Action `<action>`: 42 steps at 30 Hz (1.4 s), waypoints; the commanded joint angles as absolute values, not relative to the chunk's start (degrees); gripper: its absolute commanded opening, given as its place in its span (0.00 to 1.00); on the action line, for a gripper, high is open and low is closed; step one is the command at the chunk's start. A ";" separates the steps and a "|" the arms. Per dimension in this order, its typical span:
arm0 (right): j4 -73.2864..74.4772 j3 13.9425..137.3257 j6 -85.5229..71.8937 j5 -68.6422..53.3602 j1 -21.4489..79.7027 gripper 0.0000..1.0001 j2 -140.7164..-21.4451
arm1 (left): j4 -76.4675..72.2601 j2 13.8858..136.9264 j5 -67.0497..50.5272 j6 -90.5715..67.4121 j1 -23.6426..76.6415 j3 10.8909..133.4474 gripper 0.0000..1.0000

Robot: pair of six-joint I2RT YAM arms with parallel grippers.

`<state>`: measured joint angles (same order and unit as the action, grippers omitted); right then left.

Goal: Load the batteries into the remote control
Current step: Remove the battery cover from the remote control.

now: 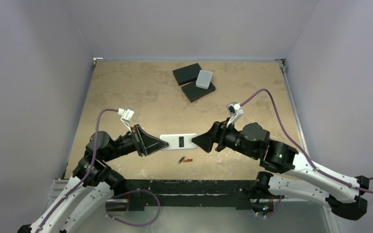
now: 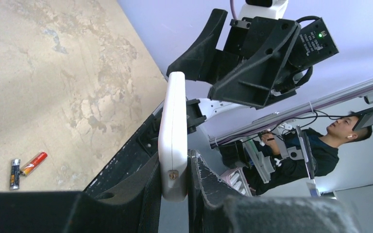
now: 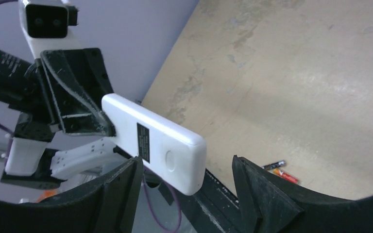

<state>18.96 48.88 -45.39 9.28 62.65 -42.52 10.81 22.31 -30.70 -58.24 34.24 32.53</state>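
The white remote control (image 1: 178,141) hangs level above the table between the two arms, its plain back with a dark rectangle facing up. My left gripper (image 1: 161,144) is shut on its left end; in the left wrist view both pads press the remote control (image 2: 173,131) edge-on inside the left gripper (image 2: 175,194). My right gripper (image 3: 187,166) is open, its jaws straddling the free end of the remote control (image 3: 155,141) with a wide gap on one side. The batteries, one dark (image 1: 181,159) and one red-orange (image 1: 188,159), lie side by side on the table just in front.
Two black flat boxes (image 1: 187,74) (image 1: 199,91) lie at the back of the table with a pale grey rounded box (image 1: 204,78) on top of them. A black rail (image 1: 184,187) runs along the near edge. Lilac walls close in the table on three sides.
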 commanded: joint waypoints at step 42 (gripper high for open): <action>8.09 44.56 -47.38 1.58 62.42 0.37 -39.99 | -4.34 24.32 -35.94 -61.99 34.07 29.14 0.00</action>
<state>10.79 44.64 -47.40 2.13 62.61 -39.86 -2.44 23.99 -35.59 -62.43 34.24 29.12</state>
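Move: The left hand already holds the remote control, its middle about 5 cm to that hand's right and 1 cm ahead. From the open right hand, the remote's middle lies some 8 cm left and 1 cm back, level, its free end just beyond the fingertips. The batteries lie roughly 27 cm below the right hand, 5 cm left and 1 cm ahead. Right hand eases back and up about 2 cm, half-closing around the remote control's end; left hand raises it. ##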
